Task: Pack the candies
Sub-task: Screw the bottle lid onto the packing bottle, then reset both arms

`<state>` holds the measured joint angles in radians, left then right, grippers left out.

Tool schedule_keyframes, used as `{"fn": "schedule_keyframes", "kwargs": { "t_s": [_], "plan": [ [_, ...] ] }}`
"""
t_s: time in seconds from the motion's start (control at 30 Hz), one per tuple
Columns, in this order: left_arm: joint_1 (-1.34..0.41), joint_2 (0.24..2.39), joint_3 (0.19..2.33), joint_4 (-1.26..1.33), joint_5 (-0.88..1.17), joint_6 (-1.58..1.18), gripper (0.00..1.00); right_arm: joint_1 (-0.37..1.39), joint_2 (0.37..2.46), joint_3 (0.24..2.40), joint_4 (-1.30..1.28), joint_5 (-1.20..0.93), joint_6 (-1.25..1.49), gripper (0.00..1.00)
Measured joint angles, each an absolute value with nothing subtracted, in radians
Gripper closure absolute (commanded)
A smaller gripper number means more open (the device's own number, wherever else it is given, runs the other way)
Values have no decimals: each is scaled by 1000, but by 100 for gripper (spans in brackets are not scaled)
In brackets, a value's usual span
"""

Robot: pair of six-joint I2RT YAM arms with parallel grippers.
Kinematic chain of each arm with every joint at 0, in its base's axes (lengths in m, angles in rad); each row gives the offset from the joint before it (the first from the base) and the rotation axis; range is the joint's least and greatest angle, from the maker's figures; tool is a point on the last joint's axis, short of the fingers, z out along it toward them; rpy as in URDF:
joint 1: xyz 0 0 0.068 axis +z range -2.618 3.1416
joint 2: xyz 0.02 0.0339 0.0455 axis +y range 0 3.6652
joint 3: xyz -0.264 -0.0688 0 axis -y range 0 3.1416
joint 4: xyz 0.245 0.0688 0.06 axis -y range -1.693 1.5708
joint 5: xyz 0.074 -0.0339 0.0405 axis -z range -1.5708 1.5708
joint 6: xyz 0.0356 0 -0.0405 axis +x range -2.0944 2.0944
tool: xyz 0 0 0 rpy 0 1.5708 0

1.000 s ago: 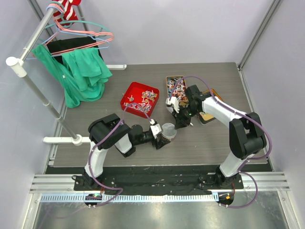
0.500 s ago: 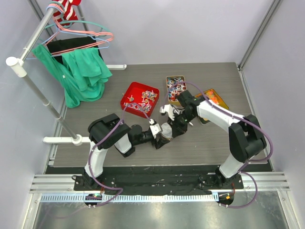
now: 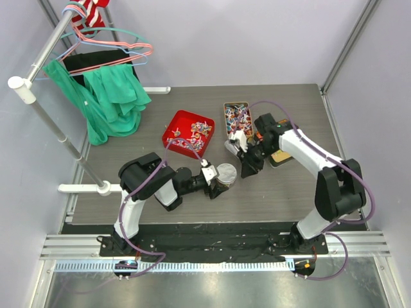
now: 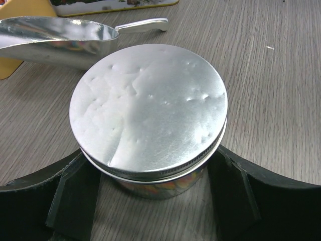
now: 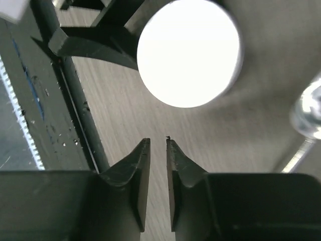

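The candies (image 3: 194, 133), small shiny pink, white and blue wrapped sweets, lie in a red tray (image 3: 173, 123) behind the arms. In front of it stands a glass jar (image 3: 226, 173) with a silver lid (image 4: 148, 113) resting on top. Colourful sweets show through its glass (image 4: 165, 187). My left gripper (image 3: 217, 182) holds the jar from the near-left, its fingers (image 4: 75, 198) on either side of the body. My right gripper (image 3: 247, 169) hovers just right of the jar. In its wrist view the right gripper (image 5: 158, 143) stands slightly open and holds nothing, and the lid (image 5: 188, 50) lies beyond the tips.
A metal scoop (image 3: 232, 145) lies just behind the jar. A rectangular tin of red and blue sweets (image 3: 237, 117) sits behind it, and an orange tin (image 3: 283, 154) lies under the right arm. Green cloth and hangers (image 3: 112, 96) hang on a rack at the far left.
The jar already had its lid on a second ago. My right gripper came in over it, pressed on the silver lid, loosened and drew back to the right. The left arm stayed still.
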<state>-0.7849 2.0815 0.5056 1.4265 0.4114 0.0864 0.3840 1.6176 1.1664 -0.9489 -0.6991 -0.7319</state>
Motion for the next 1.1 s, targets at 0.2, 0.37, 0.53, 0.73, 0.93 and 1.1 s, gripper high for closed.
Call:
{"fn": "schedule_keyframes", "kwargs": {
  "t_s": [0.2,0.37,0.53,0.73,0.93,1.1],
  "plan": [
    [-785,2077,491,1435,411,93,47,334,1511,1214,-939,-700,-724,44],
    [-785,2061,463,1441,411,105,0,311,1457,1211,-906,-701,-705,17],
    [-785,2038,434,1439,402,114,0,303,1440,1192,-863,-699,-684,0],
    [-785,1979,366,1428,404,167,0,299,1405,1160,-828,-691,-667,0],
    [-786,1848,221,1410,412,297,0,299,1372,1143,-788,-673,-643,0],
    [-786,1709,129,1343,411,393,0,299,1367,1131,-757,-656,-625,0]
  ]
}}
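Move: The lidded packing bottle stands between my left fingers, its middle practically at that hand and perhaps 1 cm above it. From my right hand, the bottle is about 7 cm to the left, level fore and aft, and some 6 cm below. From my left hand, the metal scoop lies about 9 cm ahead and 4 cm to the right, and the red tray about 16 cm ahead and 12 cm to the left. My left hand eases back and left with its grip still on the bottle, then opens its last bit to let go and draws away faster, about 9 cm in all, tilting a little. Meanwhile my right hand, clear of the lid, rises about 7 cm and goes some 4 cm forward, spreading its nearly shut fingers wide. ##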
